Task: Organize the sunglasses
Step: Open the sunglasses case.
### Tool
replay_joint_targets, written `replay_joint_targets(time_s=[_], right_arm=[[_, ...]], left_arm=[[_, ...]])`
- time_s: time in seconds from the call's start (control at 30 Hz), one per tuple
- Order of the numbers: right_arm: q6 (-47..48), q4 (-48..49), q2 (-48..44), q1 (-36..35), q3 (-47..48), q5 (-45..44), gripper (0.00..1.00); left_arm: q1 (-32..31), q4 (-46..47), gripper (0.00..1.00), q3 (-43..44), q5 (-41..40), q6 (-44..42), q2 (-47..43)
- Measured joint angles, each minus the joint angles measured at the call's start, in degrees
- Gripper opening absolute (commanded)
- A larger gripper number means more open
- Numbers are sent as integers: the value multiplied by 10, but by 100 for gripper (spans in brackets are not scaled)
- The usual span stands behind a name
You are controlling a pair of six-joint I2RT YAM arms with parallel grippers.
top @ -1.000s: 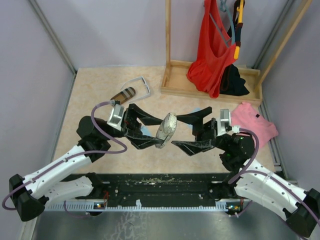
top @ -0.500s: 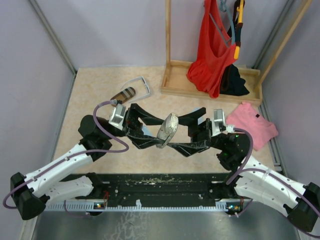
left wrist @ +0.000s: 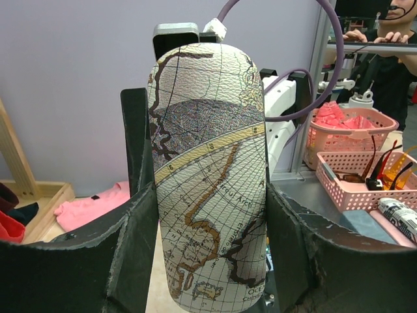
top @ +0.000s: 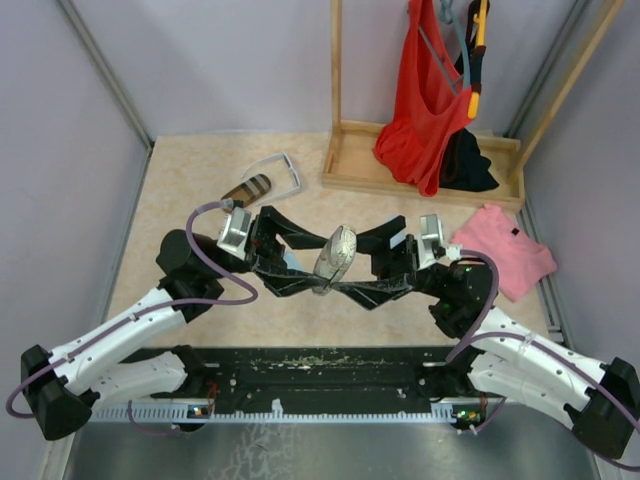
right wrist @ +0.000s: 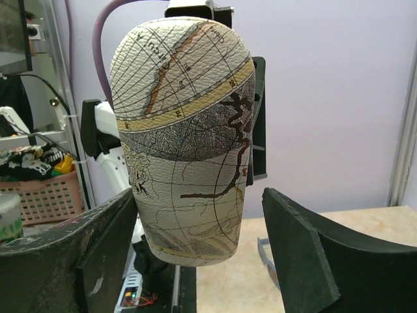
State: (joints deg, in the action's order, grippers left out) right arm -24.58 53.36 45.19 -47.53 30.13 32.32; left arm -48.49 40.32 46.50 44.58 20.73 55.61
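A map-patterned grey case [top: 335,255] stands upright above the table's middle, with my left gripper [top: 322,265] shut on its sides. In the left wrist view the case [left wrist: 208,163] fills the space between both fingers. My right gripper [top: 350,265] is open around the same case from the other side. In the right wrist view the case [right wrist: 186,143] lies close against the left finger [right wrist: 98,241], with a gap to the right finger [right wrist: 306,248]. The white-framed sunglasses [top: 278,170] lie on the table at the back left, away from both grippers.
A brown-striped case [top: 247,188] lies beside the white sunglasses. A wooden rack base [top: 352,170] with a hanging red garment [top: 425,100] stands at the back right. A pink cloth [top: 505,250] lies at the right. A bit of light blue cloth [top: 291,262] shows under the left gripper.
My right gripper has moved left until its fingers straddle the case, and they have narrowed a little. The left gripper and the case have stayed put.
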Motion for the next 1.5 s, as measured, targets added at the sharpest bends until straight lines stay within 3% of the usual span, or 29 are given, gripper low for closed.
replay_joint_targets(time_s=[0.13,0.43,0.7,0.93,1.23,1.33,1.5], right_arm=[[-8,6,3,-1,0,6,62],[-11,-1,2,-3,0,0,22],[12,-97,-22,-6,18,-84,16],[35,-221,-17,-7,65,-188,15],[21,-370,60,-9,155,-336,15],[3,-392,74,-11,159,-367,25],[-10,-411,86,-12,168,-383,57]], left_arm=[[0,-1,0,1,-2,-3,0],[0,-25,0,5,-11,-21,-6],[3,-116,0,26,-78,-85,-27],[6,-214,0,65,-171,-165,-27],[7,-281,0,79,-362,-245,-8],[-2,-299,0,79,-407,-255,1],[-17,-306,0,79,-460,-266,9]])
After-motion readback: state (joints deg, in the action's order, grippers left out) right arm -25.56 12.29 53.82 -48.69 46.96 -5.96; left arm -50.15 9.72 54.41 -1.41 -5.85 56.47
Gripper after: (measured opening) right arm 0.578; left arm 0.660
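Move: The sunglasses case, still shut, stands on end in the left fingers, its middle about 2 cm to the right of that hand and 1 cm above it. From the right hand, its open fingers already around the case's near-right half, the case lies some 2 cm to the left and 3 cm higher. On the table, about 38 cm below, one blue cloth lies roughly 18 cm ahead and 12 cm right of the right hand; another lies 11 cm ahead and 12 cm left of the left hand. The case's right half is first pinched by the right fingers closing in place, while the left fingers keep their grip on the other half. Both hands then carry it forward some 14 cm and, late on, down about 5 cm, swinging their fingertips forward, left hand roughly 50 degrees counter-clockwise and right hand about 35 clockwise, to spread the halves; the left also eases a few centimetres left. ##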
